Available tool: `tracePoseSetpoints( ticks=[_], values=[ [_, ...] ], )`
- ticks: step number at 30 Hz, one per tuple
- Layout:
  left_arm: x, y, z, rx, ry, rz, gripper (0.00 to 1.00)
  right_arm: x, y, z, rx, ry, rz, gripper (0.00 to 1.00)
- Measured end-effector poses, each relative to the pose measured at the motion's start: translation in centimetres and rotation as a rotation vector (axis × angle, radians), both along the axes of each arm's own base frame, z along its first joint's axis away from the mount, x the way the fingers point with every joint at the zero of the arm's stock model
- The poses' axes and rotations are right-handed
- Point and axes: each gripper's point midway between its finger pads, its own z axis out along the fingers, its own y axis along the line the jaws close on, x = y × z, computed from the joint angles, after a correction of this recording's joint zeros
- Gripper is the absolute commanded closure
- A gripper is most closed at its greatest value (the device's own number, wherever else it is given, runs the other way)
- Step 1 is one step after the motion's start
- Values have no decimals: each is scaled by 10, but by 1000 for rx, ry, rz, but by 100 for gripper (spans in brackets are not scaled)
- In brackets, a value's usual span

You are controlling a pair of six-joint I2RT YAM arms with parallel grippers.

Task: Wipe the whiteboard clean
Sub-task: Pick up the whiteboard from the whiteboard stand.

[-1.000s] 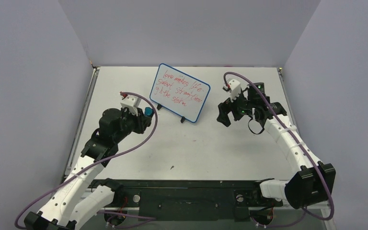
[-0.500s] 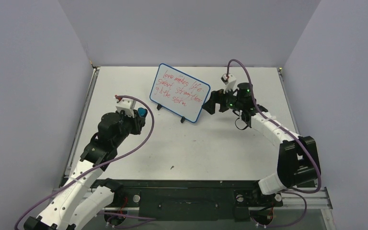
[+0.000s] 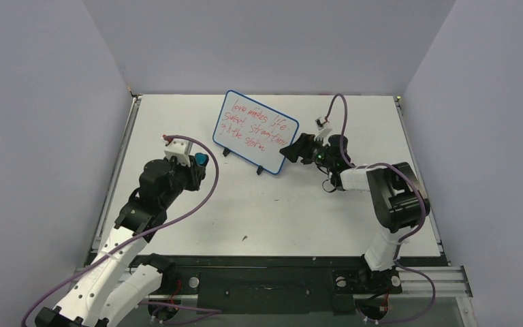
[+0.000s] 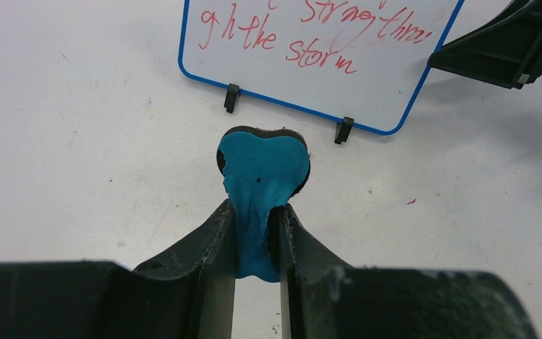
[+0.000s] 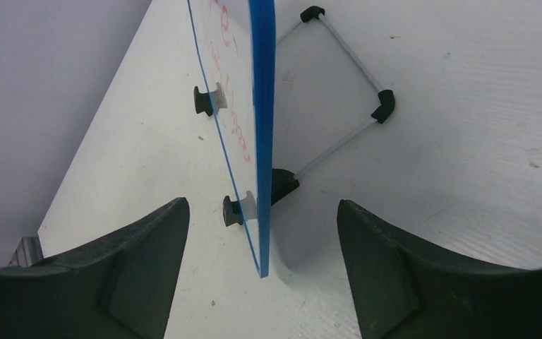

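Observation:
The whiteboard (image 3: 255,131) stands on its pale grey wire stand (image 5: 346,134) at the back middle of the table, with red handwriting across its face (image 4: 317,42). My left gripper (image 3: 201,163) hovers to its front left, shut on a squashed blue eraser (image 4: 261,169) that sticks out past the fingertips and points at the board's lower edge. My right gripper (image 3: 293,148) is open at the board's right end. In the right wrist view the blue rim (image 5: 262,106) stands edge-on between the two fingers (image 5: 148,247), touching neither.
Grey walls close in the table on three sides. A black rail (image 3: 265,272) with the arm bases runs along the near edge. Purple cables loop off both wrists. A small dark speck (image 3: 244,238) lies on the white tabletop near the front.
The right arm has swung left and folded in, bringing its open jaws round the whiteboard's right edge. The left gripper shifted slightly left with the eraser, then held still.

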Motion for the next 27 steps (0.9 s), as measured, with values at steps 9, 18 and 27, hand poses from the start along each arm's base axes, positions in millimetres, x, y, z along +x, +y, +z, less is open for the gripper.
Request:
tracePoseSetpoints(
  ticks=[9, 18, 27],
  values=[
    [1, 0, -4, 5, 12, -4, 100, 8, 19, -31, 87, 60, 19, 51],
    [2, 0, -4, 3, 15, -8, 100, 13, 46, -24, 148, 29, 66, 65],
    [2, -1, -4, 3, 15, -8, 100, 11, 52, -36, 171, 67, 75, 71]
  ],
)
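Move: The whiteboard stands tilted on its stand, its middle about 12 cm to the right hand's left, 7 cm ahead and 2 cm lower; its near side edge lies between the hand and that middle. The stand's right clip is some 10 cm left, level fore-and-aft and 9 cm below, the left clip 20 cm left, 6 cm ahead and equally low. From the left hand the whiteboard's middle lies roughly 16 cm right, 18 cm ahead and 14 cm below. The whiteboard's right-hand edge is taken in between the right hand's fingers, one on the written side, the other behind. That hand goes about 5 cm left and 3.5 cm down, sinking first and then mostly sliding left over the edge. It tilts some 10 degrees while its wide-open fingers close to about a third; a firm pinch can't be made out. ##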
